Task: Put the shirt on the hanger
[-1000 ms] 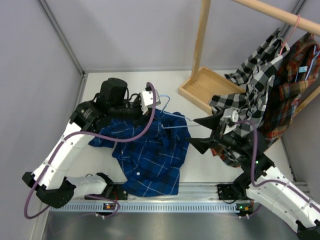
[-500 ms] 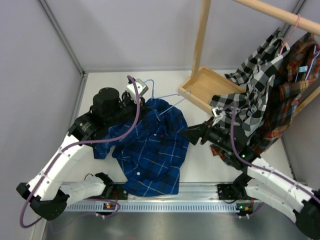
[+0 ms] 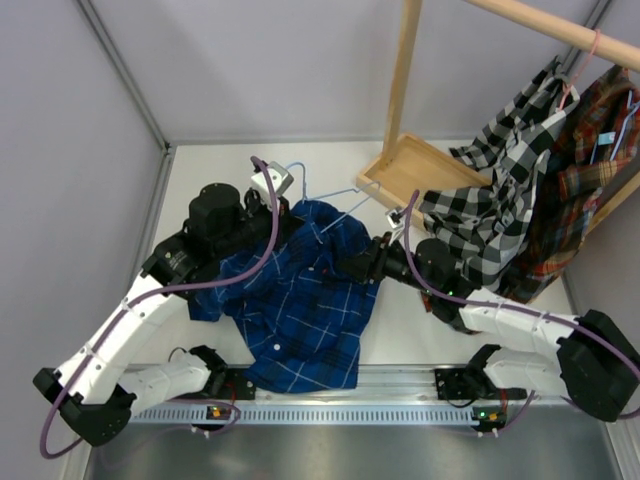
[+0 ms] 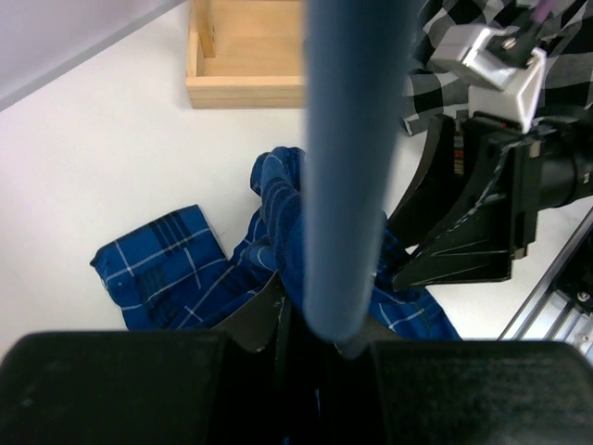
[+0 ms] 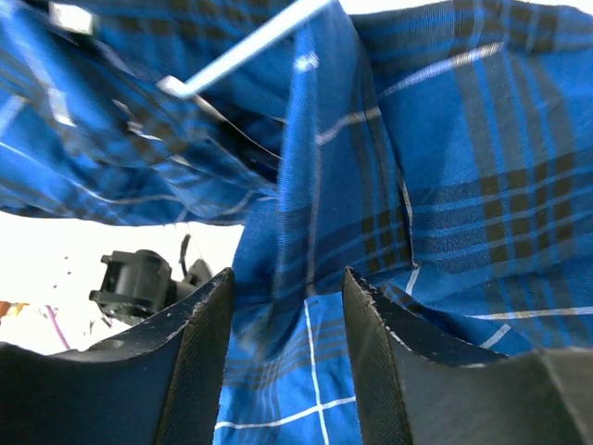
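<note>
The dark blue plaid shirt lies crumpled on the white table between the arms. Its upper part is draped over the light-blue wire hanger. My left gripper is shut on the hanger, which shows as a blurred blue bar rising from the left gripper in the left wrist view. My right gripper is at the shirt's right edge. In the right wrist view the right gripper has its jaws apart around a raised fold of the shirt, with the hanger wire above.
A wooden rack base and its post stand at the back right. A black-and-white checked shirt and a red-brown plaid shirt hang there, close behind the right arm. A metal rail runs along the near edge.
The right gripper has moved left onto the shirt's right edge and its jaws have narrowed. The left gripper carried the hanger toward the back, then stayed nearly still.
</note>
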Motion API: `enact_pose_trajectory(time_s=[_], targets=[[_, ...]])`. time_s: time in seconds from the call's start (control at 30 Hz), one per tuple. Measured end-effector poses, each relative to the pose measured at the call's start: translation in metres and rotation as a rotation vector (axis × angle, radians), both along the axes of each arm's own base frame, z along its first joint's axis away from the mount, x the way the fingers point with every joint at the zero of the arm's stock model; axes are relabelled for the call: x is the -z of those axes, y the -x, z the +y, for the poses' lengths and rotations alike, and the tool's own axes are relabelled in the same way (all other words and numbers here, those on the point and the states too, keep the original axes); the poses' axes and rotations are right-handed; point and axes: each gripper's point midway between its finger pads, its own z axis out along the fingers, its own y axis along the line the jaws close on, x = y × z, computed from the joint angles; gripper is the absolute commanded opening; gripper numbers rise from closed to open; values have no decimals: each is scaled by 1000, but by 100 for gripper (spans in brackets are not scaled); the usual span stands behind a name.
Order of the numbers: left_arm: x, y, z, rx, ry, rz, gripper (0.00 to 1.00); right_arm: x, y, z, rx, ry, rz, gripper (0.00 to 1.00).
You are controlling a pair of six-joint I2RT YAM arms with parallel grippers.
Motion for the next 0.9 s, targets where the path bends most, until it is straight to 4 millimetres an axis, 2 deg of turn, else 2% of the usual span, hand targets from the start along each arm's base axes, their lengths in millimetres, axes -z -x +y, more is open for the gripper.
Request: enact_pose_trajectory(time_s=[0.13, 0.17, 0.27, 0.4, 0.53, 0.67, 0.73, 0.8, 0.9], targets=[[-5, 3, 3, -5, 17, -12, 0, 13, -1, 10, -13, 32, 14, 32], [-6, 4, 3, -6, 19, -14, 0, 15, -2, 11, -13, 37, 15, 21], [-7, 4, 4, -11, 23, -19, 0, 16, -3, 12, -9, 39, 7, 3], [-9, 3, 6, -20, 24, -25, 0, 17, -13, 5, 55, 73, -23, 0], [-8, 11, 11, -12, 12, -24, 0, 14, -37, -11, 158, 152, -38, 0], [-20, 29, 20, 24, 26, -70, 0, -7, -78, -42, 252, 174, -28, 0], [-22, 39, 23, 48, 33, -94, 0, -20, -93, -51, 261, 167, -26, 0], [-17, 45, 26, 68, 27, -104, 0, -36, -102, -52, 237, 162, -31, 0], [-5, 50, 28, 87, 6, -112, 0, -46, -115, -50, 189, 191, -7, 0]])
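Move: The shirt's near fold hangs almost between the half-open right fingers, about 1 cm to the left and 2 cm below. The hanger's free end is some 14 cm ahead of that hand, 6 cm to its right and 6 cm higher; the wooden tray lies roughly 19 cm ahead, 17 cm right and 15 cm down. From the left hand, the fold is some 7 cm back, 8 cm right and 10 cm below. The right fingers shut on the shirt's fold after easing slightly down and left, then carry it about 11 cm forward, with some 5 cm right and 5 cm up, to the hanger's free end, the fingers swinging clockwise a good 10 degrees. Still pinching the collar and hanger, the left hand draws back about 5 cm and a little left, away from the right. ##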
